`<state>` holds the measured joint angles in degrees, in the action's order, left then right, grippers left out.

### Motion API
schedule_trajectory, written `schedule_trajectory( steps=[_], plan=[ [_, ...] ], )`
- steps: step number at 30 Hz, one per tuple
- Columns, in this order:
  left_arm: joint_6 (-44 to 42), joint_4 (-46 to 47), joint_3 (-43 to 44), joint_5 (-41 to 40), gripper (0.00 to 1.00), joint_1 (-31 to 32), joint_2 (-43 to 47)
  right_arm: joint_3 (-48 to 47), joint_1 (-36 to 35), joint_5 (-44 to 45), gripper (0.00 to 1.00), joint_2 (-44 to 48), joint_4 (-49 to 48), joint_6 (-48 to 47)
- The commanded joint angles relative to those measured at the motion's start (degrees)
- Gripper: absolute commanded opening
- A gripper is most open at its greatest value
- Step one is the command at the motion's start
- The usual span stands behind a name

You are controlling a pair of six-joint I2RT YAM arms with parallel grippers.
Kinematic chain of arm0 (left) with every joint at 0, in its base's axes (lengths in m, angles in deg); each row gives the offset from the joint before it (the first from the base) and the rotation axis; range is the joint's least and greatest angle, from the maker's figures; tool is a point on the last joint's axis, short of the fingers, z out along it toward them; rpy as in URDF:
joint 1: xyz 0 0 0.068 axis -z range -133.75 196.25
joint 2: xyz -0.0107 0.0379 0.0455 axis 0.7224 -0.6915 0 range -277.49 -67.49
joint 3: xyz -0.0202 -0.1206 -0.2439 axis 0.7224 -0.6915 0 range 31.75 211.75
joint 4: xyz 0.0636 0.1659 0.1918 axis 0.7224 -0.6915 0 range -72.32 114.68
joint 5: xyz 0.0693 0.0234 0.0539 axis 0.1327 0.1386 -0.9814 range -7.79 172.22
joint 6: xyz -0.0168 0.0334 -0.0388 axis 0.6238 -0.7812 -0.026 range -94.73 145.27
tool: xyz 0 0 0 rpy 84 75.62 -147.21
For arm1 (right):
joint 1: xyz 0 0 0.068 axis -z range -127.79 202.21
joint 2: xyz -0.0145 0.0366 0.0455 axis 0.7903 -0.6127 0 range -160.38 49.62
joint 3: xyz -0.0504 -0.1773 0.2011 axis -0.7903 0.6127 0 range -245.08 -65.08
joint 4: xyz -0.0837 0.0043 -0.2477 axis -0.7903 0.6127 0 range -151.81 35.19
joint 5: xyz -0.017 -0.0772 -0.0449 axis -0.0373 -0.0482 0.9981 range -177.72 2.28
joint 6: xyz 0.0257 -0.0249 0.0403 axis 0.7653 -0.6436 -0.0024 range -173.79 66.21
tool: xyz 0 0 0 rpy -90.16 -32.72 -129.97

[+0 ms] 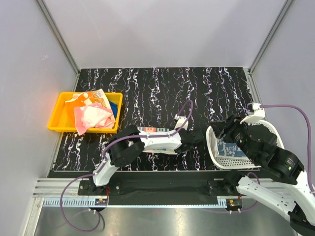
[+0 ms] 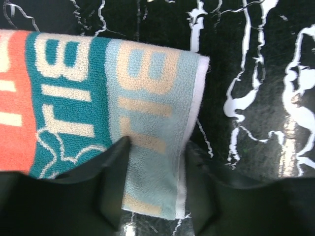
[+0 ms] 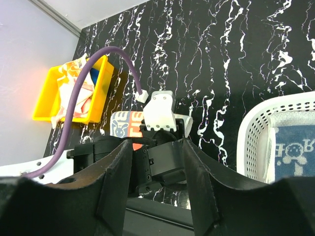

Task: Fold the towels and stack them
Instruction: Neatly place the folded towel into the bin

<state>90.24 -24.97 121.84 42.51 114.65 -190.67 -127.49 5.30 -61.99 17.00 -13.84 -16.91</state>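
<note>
A cartoon-printed orange, teal and pale-blue towel (image 1: 153,131) lies on the black marbled table, partly under my left arm. In the left wrist view its white-hemmed corner (image 2: 152,123) lies flat across the gap of my left gripper (image 2: 156,147), one finger on each side. The left gripper (image 1: 193,139) sits at the towel's right end. My right gripper (image 3: 155,147) hangs open and empty above the white mesh basket (image 1: 212,147), which holds a blue printed towel (image 3: 295,147). Pink (image 1: 93,117), printed (image 1: 91,97) and blue (image 1: 116,105) towels lie in the yellow tray (image 1: 60,117).
The yellow tray stands at the table's left edge and the basket (image 3: 256,128) at the near right. A purple cable (image 1: 184,110) arches over the left arm. Grey walls close in the table at the back and sides.
</note>
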Motion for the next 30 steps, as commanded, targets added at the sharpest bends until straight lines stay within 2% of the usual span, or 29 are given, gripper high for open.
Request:
schedule_trajectory(
  steps=[1,3,4,9,14,19,25,30],
  plan=[
    [-0.1,2.4,-5.5,3.2,0.43,-0.4,-3.8,-2.4,-0.2,-1.4,0.52,0.6,-0.2,-0.9],
    [-0.6,5.4,-7.0,4.3,0.37,-0.5,-3.6,-2.6,-0.1,-1.5,0.52,0.5,-0.1,-1.0],
    [-1.5,6.6,-7.8,5.8,0.28,-0.6,-3.0,-2.6,-0.2,-1.7,0.52,0.6,-0.1,-1.1],
    [-5.0,14.2,-10.8,11.4,0.00,-0.9,1.5,-4.4,-0.2,-2.2,0.52,0.6,0.2,-1.5],
    [-6.4,20.8,-10.1,17.8,0.00,-0.4,8.4,-7.0,-0.2,-1.9,0.52,0.2,0.1,-2.6],
    [-5.1,24.8,-5.2,22.0,0.00,0.9,12.1,-8.9,-0.2,-2.4,0.52,-0.9,-0.4,-3.2],
    [-3.1,27.4,3.8,24.4,0.00,2.3,12.1,-9.9,-0.3,-2.8,0.52,-1.6,-0.2,-3.3],
    [-2.1,29.1,10.6,28.2,0.00,2.7,8.6,-10.8,-0.2,-2.6,0.51,-1.2,0.5,-3.3]
  ],
)
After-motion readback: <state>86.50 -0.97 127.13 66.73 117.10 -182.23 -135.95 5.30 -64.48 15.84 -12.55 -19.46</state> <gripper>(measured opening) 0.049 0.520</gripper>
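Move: The left hand is open, with its fingers at the right edge of the folded towel. The towel's middle is about 9 cm to its left and 2 cm ahead, at nearly the same height. The white bin's middle lies some 26 cm to the right, level with the hand and about 2 cm higher; the blue towels in it are roughly 24 cm to the right and 1 cm back. From the raised right hand, the folded towel is about 20 cm left, 6 cm ahead and 31 cm below. The left hand stays almost in place while its fingers shut and pinch the folded towel's right edge, towards the near corner, then sweeps some 16 cm to the right and 12 cm up, easing about 4 cm back, towards the bin's left rim. As it goes it keeps the pinch and rolls about 40 degrees, left side down, with a slight clockwise turn, while the empty, part-open right hand rises about 5 cm over its side of the table. ##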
